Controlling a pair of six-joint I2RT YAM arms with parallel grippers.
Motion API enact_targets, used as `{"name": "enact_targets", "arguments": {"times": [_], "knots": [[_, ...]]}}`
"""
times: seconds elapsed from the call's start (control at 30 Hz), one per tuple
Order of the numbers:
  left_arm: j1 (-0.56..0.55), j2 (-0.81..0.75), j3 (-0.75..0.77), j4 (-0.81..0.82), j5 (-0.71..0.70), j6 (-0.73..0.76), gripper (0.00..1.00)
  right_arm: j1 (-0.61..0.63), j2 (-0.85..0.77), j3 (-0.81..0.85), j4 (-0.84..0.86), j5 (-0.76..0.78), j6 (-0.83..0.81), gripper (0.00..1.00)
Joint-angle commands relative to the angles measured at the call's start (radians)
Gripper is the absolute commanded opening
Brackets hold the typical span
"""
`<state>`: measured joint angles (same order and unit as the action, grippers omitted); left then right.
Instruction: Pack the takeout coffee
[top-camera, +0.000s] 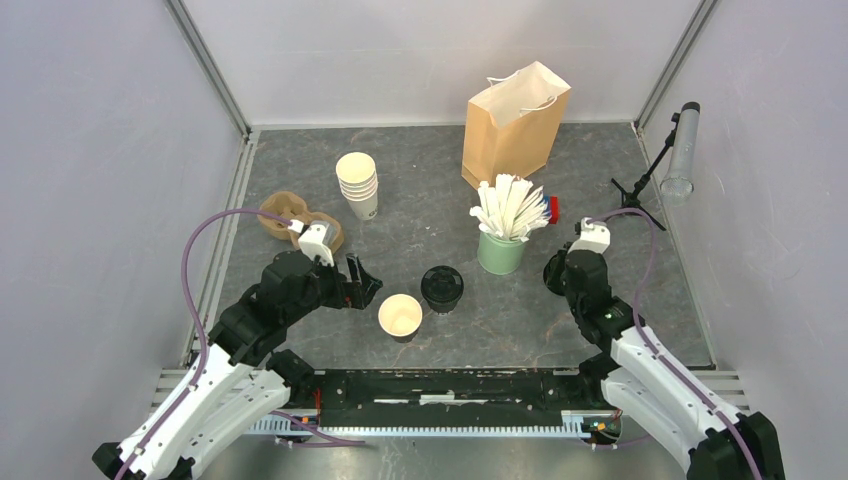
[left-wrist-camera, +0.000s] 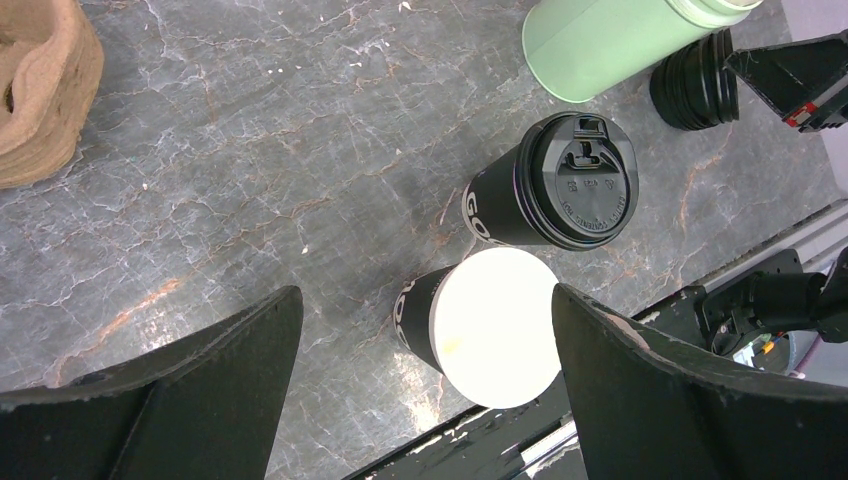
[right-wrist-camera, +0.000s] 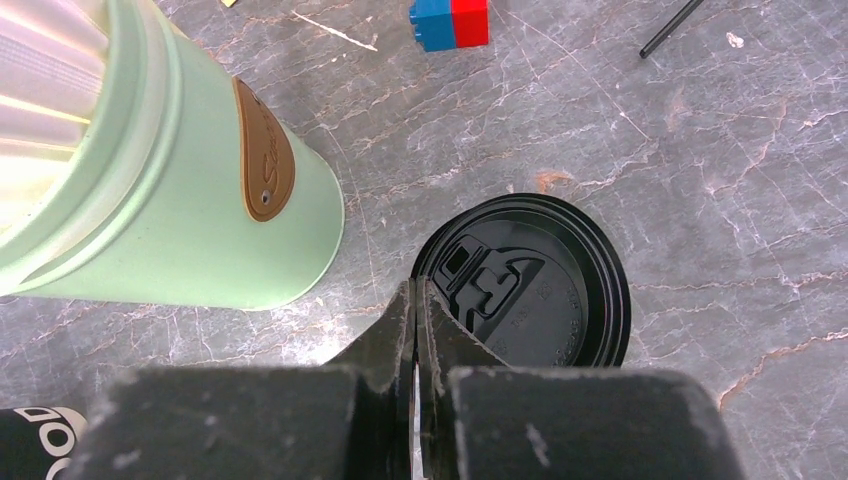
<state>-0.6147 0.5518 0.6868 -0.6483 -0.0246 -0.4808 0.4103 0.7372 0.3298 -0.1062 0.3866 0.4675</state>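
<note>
Two black-sleeved takeout coffee cups stand near the front middle. One (top-camera: 441, 287) (left-wrist-camera: 580, 180) carries a black lid. The other (top-camera: 400, 315) (left-wrist-camera: 495, 325) is lidless, with a cream inside. My left gripper (top-camera: 360, 285) (left-wrist-camera: 425, 300) hangs open just left of the lidless cup, and in the left wrist view the cup lies between its fingers, untouched. My right gripper (top-camera: 556, 268) (right-wrist-camera: 415, 288) is shut, its tips over the near rim of a stack of black lids (right-wrist-camera: 525, 285) (left-wrist-camera: 695, 90) beside the green cup. Whether the rim is pinched does not show. The brown paper bag (top-camera: 515, 125) stands upright at the back.
A green cup (top-camera: 500, 252) (right-wrist-camera: 180, 220) of white sticks stands right of centre. A stack of lidless cream cups (top-camera: 358, 185) and a brown pulp carrier (top-camera: 290, 215) (left-wrist-camera: 40, 90) are at the left. A red-blue brick (right-wrist-camera: 450, 22) and a small tripod (top-camera: 650, 185) lie at the right.
</note>
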Motion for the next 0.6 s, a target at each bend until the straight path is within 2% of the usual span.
{"name": "enact_targets", "arguments": {"times": [0.0, 0.4, 0.47, 0.57], "knots": [[-0.005, 0.003, 0.001, 0.025, -0.003, 0.037, 1.00, -0.002, -0.025, 0.033, -0.003, 0.020, -0.016, 0.00], [-0.005, 0.010, 0.001, 0.024, -0.003, 0.036, 1.00, -0.002, -0.008, 0.059, -0.037, 0.034, -0.073, 0.00], [-0.006, 0.013, 0.001, 0.024, -0.003, 0.036, 1.00, -0.002, 0.019, 0.066, -0.039, 0.029, -0.066, 0.16], [-0.006, 0.012, 0.002, 0.025, -0.001, 0.036, 1.00, -0.003, 0.051, 0.069, -0.018, 0.056, -0.039, 0.23]]}}
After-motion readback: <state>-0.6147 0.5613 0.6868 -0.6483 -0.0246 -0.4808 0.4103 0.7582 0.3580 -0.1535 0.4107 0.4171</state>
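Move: The stack of black lids sits under the right hand, its middle about 3 cm to the right, 1 cm ahead and 5 cm down. The green straw holder stands some 10 cm left of the hand and 5 cm farther out; the red-blue brick lies about 14 cm ahead and 1 cm to the right. From the left hand the lids are roughly 42 cm right, 9 cm ahead and 14 cm below. The empty right hand eases 1 cm right over the lids, rises slightly, then dips as its fingers start opening. ##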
